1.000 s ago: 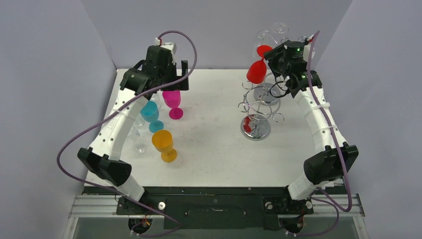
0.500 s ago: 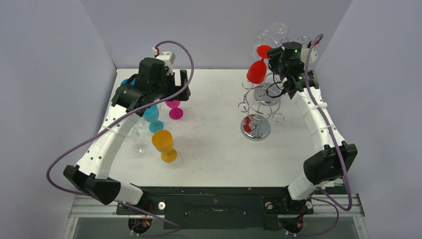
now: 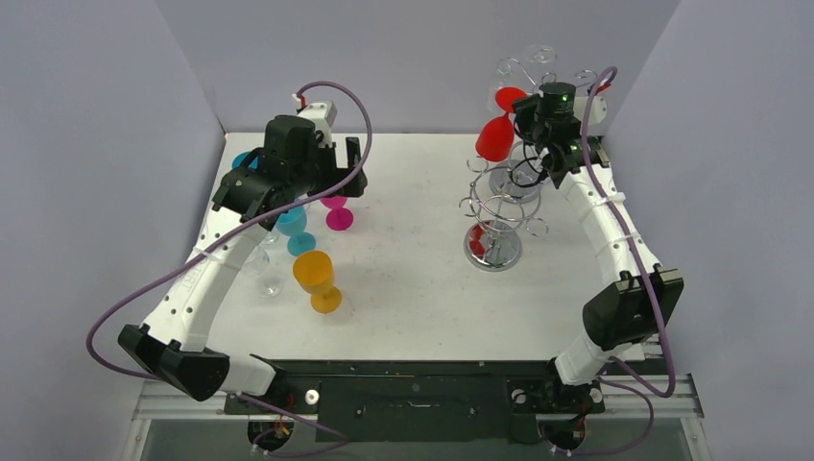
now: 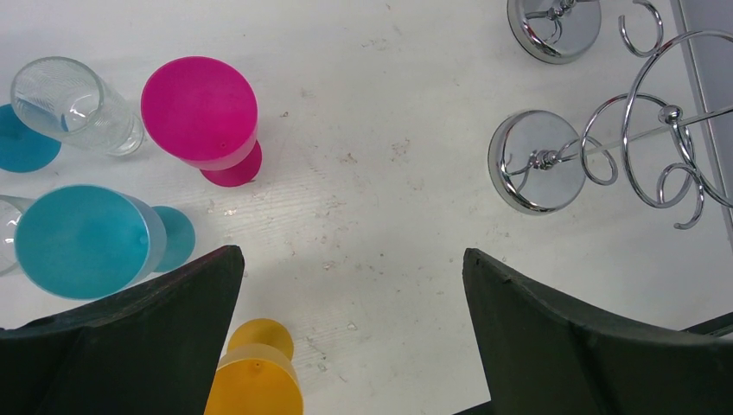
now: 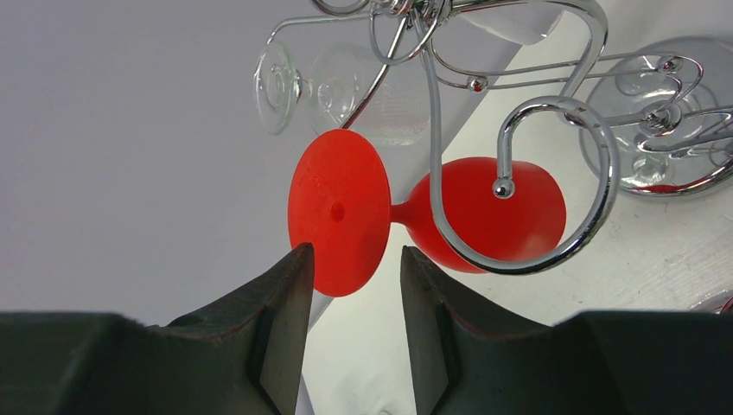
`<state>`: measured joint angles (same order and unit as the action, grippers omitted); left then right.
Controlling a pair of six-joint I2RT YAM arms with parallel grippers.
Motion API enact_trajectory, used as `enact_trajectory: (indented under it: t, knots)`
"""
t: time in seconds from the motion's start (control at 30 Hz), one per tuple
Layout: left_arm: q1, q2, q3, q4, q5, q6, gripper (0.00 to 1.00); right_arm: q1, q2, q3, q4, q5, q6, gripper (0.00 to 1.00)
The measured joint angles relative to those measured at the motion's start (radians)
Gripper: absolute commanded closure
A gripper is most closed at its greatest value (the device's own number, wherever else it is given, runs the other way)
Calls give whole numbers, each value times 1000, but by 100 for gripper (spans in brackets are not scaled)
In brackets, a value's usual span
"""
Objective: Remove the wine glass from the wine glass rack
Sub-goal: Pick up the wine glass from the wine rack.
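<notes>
A red wine glass (image 5: pixel 484 212) hangs by its stem on a chrome wire rack (image 5: pixel 527 156), its round foot (image 5: pixel 339 212) facing my right gripper (image 5: pixel 350 268). The right gripper is open, its jaws either side of the foot's lower edge, not closed on it. In the top view the red glass (image 3: pixel 495 137) hangs at the rack's (image 3: pixel 499 206) upper left, beside the right gripper (image 3: pixel 531 113). A clear glass (image 5: pixel 341 86) hangs behind. My left gripper (image 4: pixel 353 285) is open and empty above the table, high over the left-hand glasses (image 3: pixel 288 168).
On the left stand a pink glass (image 4: pixel 203 117), a teal glass (image 4: pixel 82 242), an orange glass (image 4: pixel 255 389) and a clear tumbler (image 4: pixel 73 104). Two chrome rack bases (image 4: pixel 532 164) sit at the right. Grey walls close in at the back and sides.
My left arm has pulled back slightly at about the same height. My right gripper has closed slightly at the red glass's foot.
</notes>
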<state>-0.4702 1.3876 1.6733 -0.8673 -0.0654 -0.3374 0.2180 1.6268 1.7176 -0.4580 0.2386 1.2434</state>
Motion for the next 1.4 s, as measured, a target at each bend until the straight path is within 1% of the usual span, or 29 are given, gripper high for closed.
enact_trajectory:
  t: [0.07, 0.17, 0.37, 0.63, 0.8, 1.4]
  knots:
    - [0, -3, -3, 1, 0, 0, 4, 0, 7, 0, 0, 0, 0, 64]
    - [0, -10, -9, 5, 0, 0, 4, -1, 19, 0, 1, -2, 3, 72]
    - [0, -20, -22, 6, 0, 0, 4, -6, 55, 13, 16, -14, 20, 81]
    - [0, -30, -47, 11, 0, 0, 4, -14, 53, 14, 38, -21, 35, 91]
    - [0, -33, -48, 12, 0, 0, 4, -14, 41, 14, 46, -28, 45, 100]
    - [0, -47, -72, 28, 0, 0, 4, -23, 17, -20, 90, -100, 70, 100]
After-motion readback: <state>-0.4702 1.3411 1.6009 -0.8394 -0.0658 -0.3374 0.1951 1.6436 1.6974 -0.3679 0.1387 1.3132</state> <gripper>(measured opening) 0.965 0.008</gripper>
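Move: The red wine glass hangs foot-up from the rack, its foot some 4 cm ahead of the right hand, 2 cm to the left and about level. The rack's post is about 7 cm ahead and 5 cm right of the hand; a clear glass's foot is roughly 12 cm ahead, 3 cm left, both near hand height. From the left hand, the red foot is about 18 cm ahead, 34 cm right and slightly higher. Right hand dips about 2 cm down and forward, then rises again as its fingers pinch the glass's foot. ##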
